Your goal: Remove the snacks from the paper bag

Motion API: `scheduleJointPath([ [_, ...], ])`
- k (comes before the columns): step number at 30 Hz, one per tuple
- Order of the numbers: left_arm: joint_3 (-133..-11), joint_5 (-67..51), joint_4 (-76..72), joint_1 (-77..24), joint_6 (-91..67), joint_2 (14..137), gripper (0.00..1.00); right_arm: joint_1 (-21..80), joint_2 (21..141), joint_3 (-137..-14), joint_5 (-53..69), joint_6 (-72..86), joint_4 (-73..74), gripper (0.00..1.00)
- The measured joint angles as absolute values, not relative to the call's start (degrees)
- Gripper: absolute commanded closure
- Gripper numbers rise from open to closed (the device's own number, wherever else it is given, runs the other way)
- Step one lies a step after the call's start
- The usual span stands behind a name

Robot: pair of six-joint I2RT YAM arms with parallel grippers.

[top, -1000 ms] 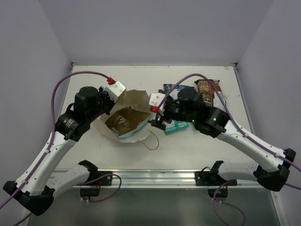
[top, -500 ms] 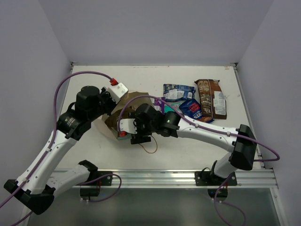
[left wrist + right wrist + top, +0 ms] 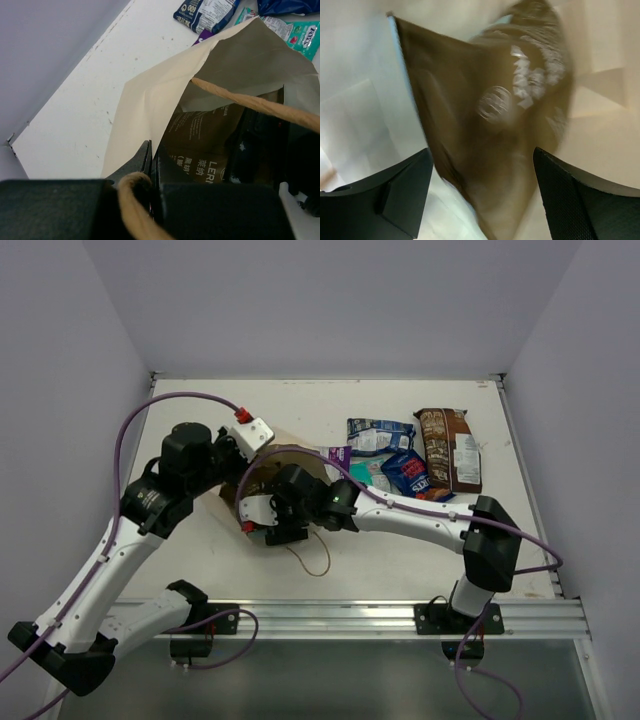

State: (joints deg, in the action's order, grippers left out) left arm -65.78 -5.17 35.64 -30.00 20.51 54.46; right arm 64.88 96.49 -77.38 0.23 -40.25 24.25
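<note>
The tan paper bag (image 3: pixel 292 443) stands upright, mouth open upward. My left gripper (image 3: pixel 238 462) is shut on its upper rim by the handle, fingers (image 3: pixel 146 156) pinching the paper (image 3: pixel 160 95). My right gripper (image 3: pixel 272 522) reaches into the mouth, open. In the right wrist view a blurred brown snack packet (image 3: pixel 492 115) lies ahead of the right gripper (image 3: pixel 482 152), its lower end between the spread fingers, untouched. The left wrist view shows that brown packet (image 3: pixel 202 145) inside the bag. Several snacks lie outside at the right: brown (image 3: pixel 448 446), blue (image 3: pixel 406 471), dark blue (image 3: pixel 378 433), teal (image 3: pixel 364 473), purple-and-white (image 3: pixel 338 455).
The bag's loose twisted handle (image 3: pixel 314 561) loops onto the table in front of the bag. My right arm (image 3: pixel 420 520) stretches across the table's middle. The table's back edge meets the wall; a metal rail (image 3: pixel 330 615) runs along the near edge.
My right arm has swung left from beside the teal packet to the bag's mouth and pushed its open gripper inside. The left gripper has kept its hold on the rim.
</note>
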Motion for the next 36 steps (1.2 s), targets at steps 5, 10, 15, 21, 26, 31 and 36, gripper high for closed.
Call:
scheduleJointPath([
  [5,-65.8,-5.3,35.7,-30.0,20.5,54.1,1.0,64.9,99.1,-79.7,2.5,-40.1,27.2,0.18],
  [10,-65.8,-5.2,35.8,-30.0,20.5,53.9,1.0,65.0,98.6,-80.1,3.8,-39.9,27.4,0.18],
  [15,-65.8,-6.2,35.8,-30.0,20.1,53.9,1.0,64.9,98.6,-79.8,3.6,-40.0,27.0,0.18],
  [21,-66.3,-7.3,36.6,-30.0,20.1,53.2,1.0,64.8,98.6,-79.8,3.6,-40.1,26.4,0.25],
  [26,-66.5,-8.0,37.5,-30.0,19.2,52.6,1.0,64.8,98.6,-79.8,3.7,-40.1,25.9,0.48],
  [31,-66.5,-8.2,37.9,-30.0,18.8,52.5,1.0,64.8,98.6,-79.5,3.3,-40.1,24.8,0.94],
  [36,-65.7,-7.2,38.0,-29.9,18.5,51.7,1.0,64.7,98.0,-78.7,2.5,-39.3,23.8,1.0],
])
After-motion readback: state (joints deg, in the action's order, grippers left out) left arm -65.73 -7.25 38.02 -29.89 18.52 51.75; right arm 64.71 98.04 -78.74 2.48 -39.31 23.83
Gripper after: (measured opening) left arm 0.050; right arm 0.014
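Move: The right hand is already inside the paper bag, fingers open; the brown snack's middle lies about 4 cm ahead of it, 1 cm left and 4 cm below. On the table the purple snack is some 12 cm ahead and 13 cm right, the teal snack 9 cm ahead and 20 cm right, both about 14 cm lower. From the left hand, gripping the bag's rim, the brown snack is level fore and aft, roughly 6 cm right and 15 cm below. Right hand dips 1 cm, then pinches the brown snack's edge; left draws the held rim back 2 cm. ##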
